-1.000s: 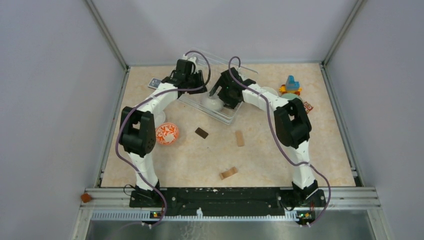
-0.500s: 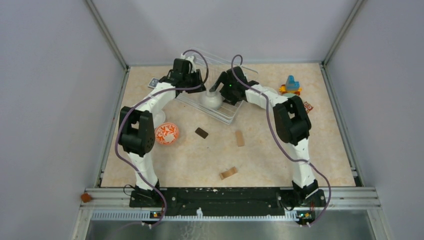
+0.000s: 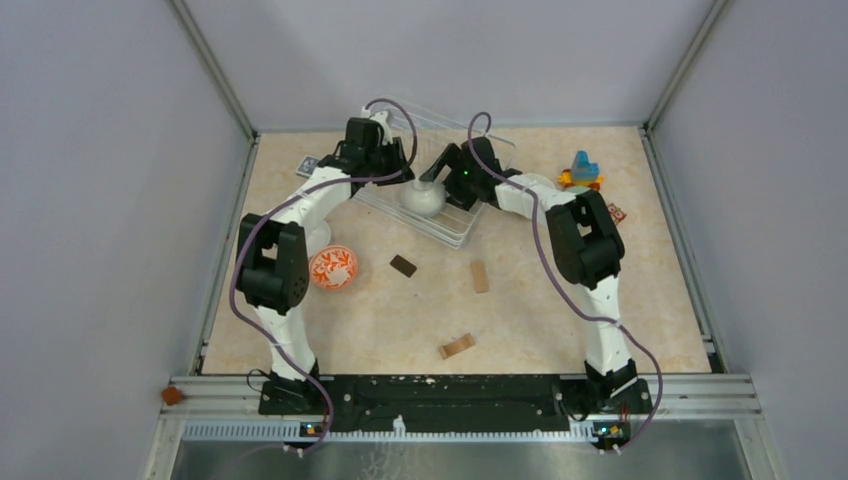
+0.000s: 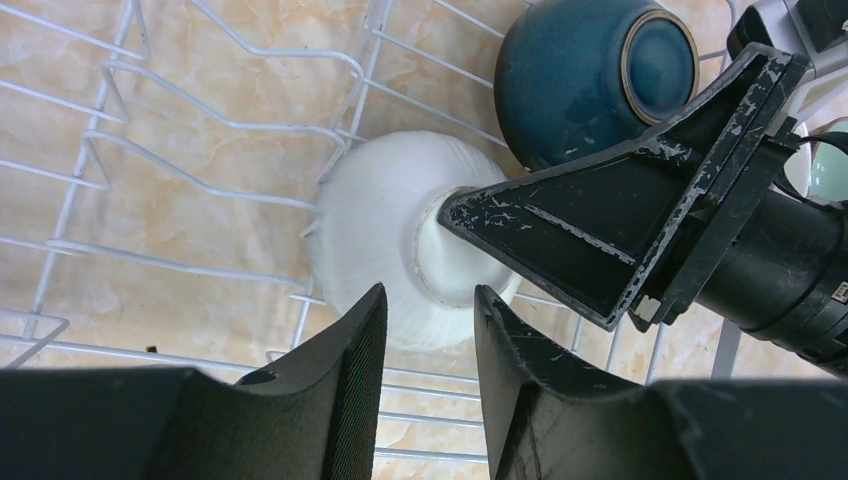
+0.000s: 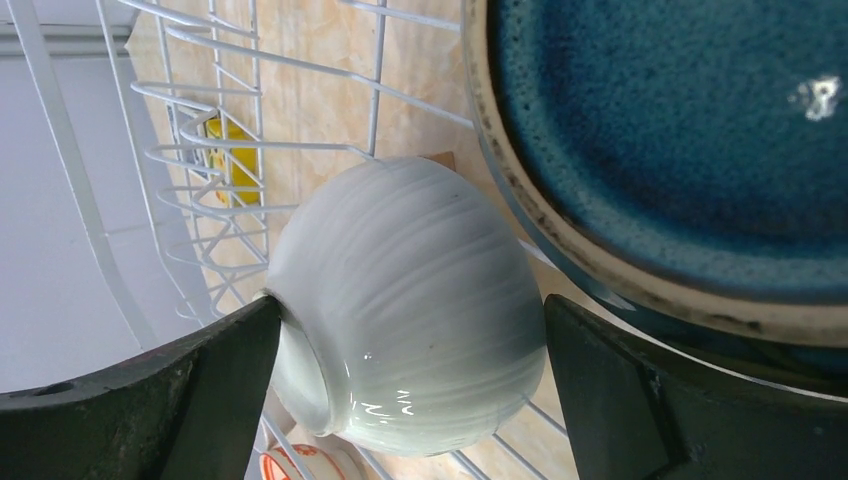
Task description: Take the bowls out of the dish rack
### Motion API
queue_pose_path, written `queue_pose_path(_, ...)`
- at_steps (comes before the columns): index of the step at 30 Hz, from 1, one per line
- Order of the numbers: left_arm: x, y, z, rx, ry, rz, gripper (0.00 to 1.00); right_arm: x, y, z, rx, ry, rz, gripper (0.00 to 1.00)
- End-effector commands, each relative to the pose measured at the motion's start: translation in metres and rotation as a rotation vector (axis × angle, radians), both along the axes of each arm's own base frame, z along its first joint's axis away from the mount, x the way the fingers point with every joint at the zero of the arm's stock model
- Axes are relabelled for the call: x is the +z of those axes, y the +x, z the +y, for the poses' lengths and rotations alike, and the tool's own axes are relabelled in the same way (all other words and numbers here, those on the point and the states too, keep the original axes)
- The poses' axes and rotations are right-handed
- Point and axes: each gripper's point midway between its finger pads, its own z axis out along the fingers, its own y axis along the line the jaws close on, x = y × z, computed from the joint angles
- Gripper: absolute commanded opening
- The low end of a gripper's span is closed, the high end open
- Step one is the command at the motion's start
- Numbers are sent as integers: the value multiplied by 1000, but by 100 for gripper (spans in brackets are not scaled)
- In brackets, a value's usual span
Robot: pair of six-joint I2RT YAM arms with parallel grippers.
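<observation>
The wire dish rack (image 3: 455, 225) stands at the back of the table. A ribbed white bowl (image 3: 423, 198) lies tipped on its side in it. My right gripper (image 5: 410, 305) is open wide and straddles this white bowl (image 5: 410, 300): one finger touches the rim, the other stands by the foot. My left gripper (image 4: 428, 300) hovers open just short of the same white bowl (image 4: 380, 230), nothing between its fingers. A dark blue bowl (image 4: 590, 75) sits beside it in the rack. An orange-patterned bowl (image 3: 334, 267) rests on the table by the left arm.
A mint green bowl (image 4: 830, 170) peeks in at the edge of the left wrist view. On the table lie two wooden blocks (image 3: 480, 276) (image 3: 457, 346), a dark brown block (image 3: 403, 265), a colourful toy (image 3: 582, 172) and a card (image 3: 309, 165).
My right gripper has shifted and turned a little at the white bowl and opened wider around it. The bowl shifted slightly toward the back. The left arm has barely moved.
</observation>
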Motion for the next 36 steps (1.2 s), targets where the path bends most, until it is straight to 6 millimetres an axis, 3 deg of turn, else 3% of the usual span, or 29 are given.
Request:
queue_pose_path(1, 39, 3, 2, 2, -45, -102, 43, -44, -23, 8, 25, 1, 102, 99)
queue_pose_path(5, 42, 3, 2, -2, -53, -109, 43, -23, -17, 13, 24, 67, 45, 95)
queue_pose_path(12, 51, -2, 5, 5, -54, -125, 43, 22, -14, 17, 87, 174, -68, 77)
queue_pose_path(16, 56, -8, 4, -1, -74, -144, 43, 46, -14, 2, 62, 111, -148, 72)
queue_pose_path(20, 58, -10, 4, -6, -82, -147, 43, 69, -14, -1, 100, 76, -244, 56)
queue_pose_path(31, 65, -19, 3, -17, -97, -146, 43, 100, -9, -34, 116, -178, -398, 55)
queue_pose_path(36, 58, -34, 7, -14, -93, -117, 42, 121, -9, -47, 159, -353, -485, 49)
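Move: The white bowl sits between my open right fingers, its middle some 2 cm to the left, 1 cm ahead and 2 cm below that hand. The blue bowl stands about 7 cm to the right of the right hand and 4 cm farther out. A small wooden block lies under the rack, about 5 cm left, 3 cm ahead and 7 cm down. From my left hand the white bowl is about 5 cm right, 2 cm ahead and 9 cm below. I nudge my right hand barely a centimetre left while its wide-open fingers close onto the white bowl and pinch its sides. Then, keeping that grip, I lift about 3.5 cm and carry it some 4 cm right and 2 cm back, tipping the fingers up roughly 15 degrees. Meanwhile my left hand, empty and partly open, backs off up and back by about 4 cm. ##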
